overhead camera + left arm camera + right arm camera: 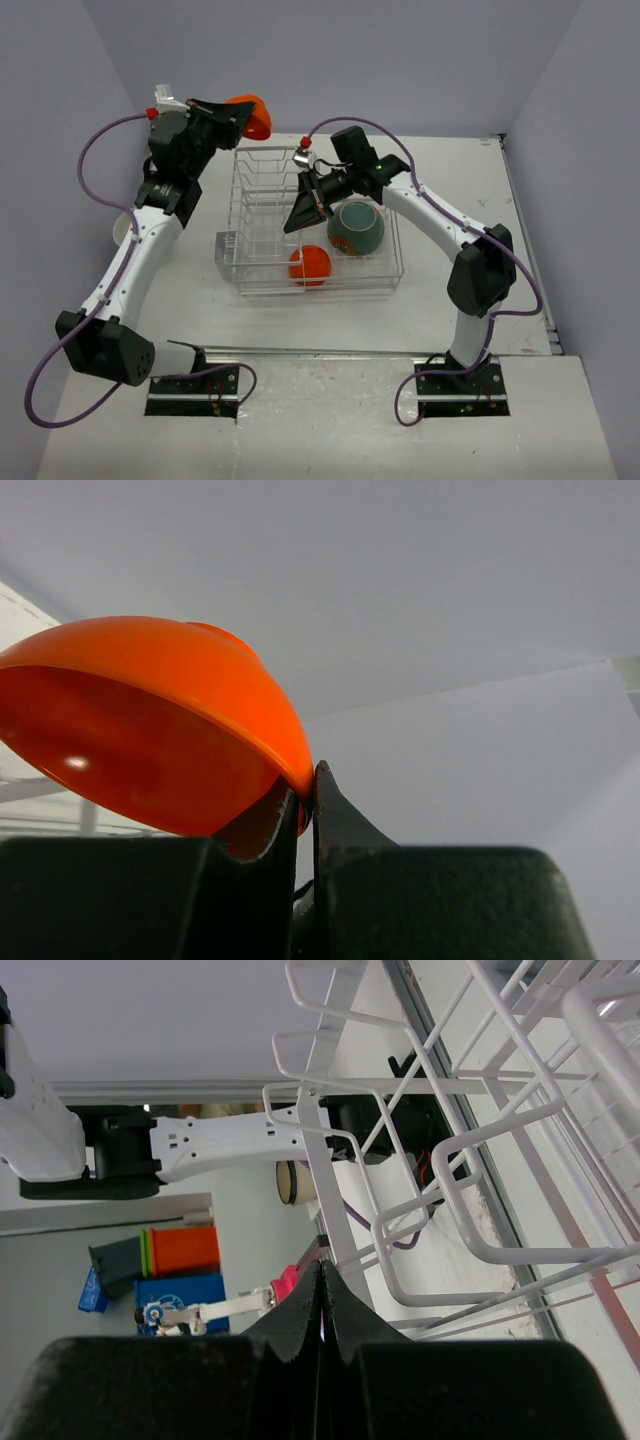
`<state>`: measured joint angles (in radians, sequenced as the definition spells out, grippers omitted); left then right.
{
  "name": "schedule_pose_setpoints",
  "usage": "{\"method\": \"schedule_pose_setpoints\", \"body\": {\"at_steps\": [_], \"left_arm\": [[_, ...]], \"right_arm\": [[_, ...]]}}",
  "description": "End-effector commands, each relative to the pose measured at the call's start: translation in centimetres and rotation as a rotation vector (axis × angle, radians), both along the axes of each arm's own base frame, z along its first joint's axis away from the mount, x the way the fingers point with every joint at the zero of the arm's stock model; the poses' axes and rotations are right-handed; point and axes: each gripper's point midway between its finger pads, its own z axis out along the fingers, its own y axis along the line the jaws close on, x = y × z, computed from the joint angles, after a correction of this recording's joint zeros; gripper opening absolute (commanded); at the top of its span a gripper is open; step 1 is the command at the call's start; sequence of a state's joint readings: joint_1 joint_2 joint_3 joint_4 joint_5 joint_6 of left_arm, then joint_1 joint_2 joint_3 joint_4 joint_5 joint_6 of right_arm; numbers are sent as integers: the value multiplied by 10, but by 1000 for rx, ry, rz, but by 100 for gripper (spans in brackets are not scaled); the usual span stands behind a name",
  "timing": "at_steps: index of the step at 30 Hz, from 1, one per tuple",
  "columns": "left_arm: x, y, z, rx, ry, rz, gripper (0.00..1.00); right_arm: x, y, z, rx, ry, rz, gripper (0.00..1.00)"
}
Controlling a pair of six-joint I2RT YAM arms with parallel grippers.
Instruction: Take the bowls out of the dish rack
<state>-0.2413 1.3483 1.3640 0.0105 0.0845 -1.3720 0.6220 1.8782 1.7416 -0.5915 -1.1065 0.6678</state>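
My left gripper (240,120) is raised above the table's back left, beyond the dish rack (262,190), and is shut on the rim of a bright orange bowl (258,116). In the left wrist view the tilted orange bowl (150,720) has its rim pinched between the fingers of my left gripper (308,780). My right gripper (292,226) hangs above the rack, shut and holding nothing. Its tips (322,1270) sit above a white rack wire (330,1160). Another orange bowl (310,265) and a large teal bowl (355,227) lie in the rack.
A cream bowl (121,228) (292,1182) stands on the table at the left, partly hidden by my left arm. Grey walls close the back and sides. Coloured bins (180,1260) stand beyond the table.
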Motion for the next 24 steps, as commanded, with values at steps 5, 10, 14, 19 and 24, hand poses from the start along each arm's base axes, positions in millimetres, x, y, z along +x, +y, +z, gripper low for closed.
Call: {"method": "schedule_pose_setpoints", "body": {"at_steps": [5, 10, 14, 19, 24], "left_arm": [[-16, 78, -1, 225, 15, 128, 0], [-15, 110, -12, 416, 89, 191, 0], [-13, 145, -33, 598, 198, 272, 0], [-15, 179, -71, 777, 391, 337, 0], [-14, 221, -107, 918, 579, 397, 0]], "right_arm": [[10, -1, 22, -24, -93, -76, 0], [6, -5, 51, 0, -130, -82, 0], [1, -12, 94, 36, -200, -97, 0], [11, -49, 138, -9, -309, -266, 0], [36, -127, 145, -186, -412, -555, 0]]}}
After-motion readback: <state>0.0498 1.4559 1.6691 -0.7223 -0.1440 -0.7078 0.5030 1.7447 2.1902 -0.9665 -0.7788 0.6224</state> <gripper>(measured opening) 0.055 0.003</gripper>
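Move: The bowl stack that the held orange bowl is being carried to stands on the table some 33 cm to the left hand's left, almost level with it in reach and about 38 cm below. The rack's tall tier is about 8 cm back and 3 cm to its right, 28 cm down. From the right hand the teal bowl lies about 17 cm ahead, 16 cm right and 22 cm below; the rack's orange bowl is about 9 cm ahead, 5 cm right and 23 cm down. The left hand keeps its pinch on the rim of the orange bowl and swings it about 18 cm left, away from over the rack towards the stack, sinking some 10 cm, mostly late on, while the wrist rolls its left side up some 40 degrees, turns counter-clockwise and tips the fingers down. The right hand, empty with its fingers still shut, rises about 13 cm from beside the rack's tall tier, then swings off to the right with a little forward, turning clockwise. ##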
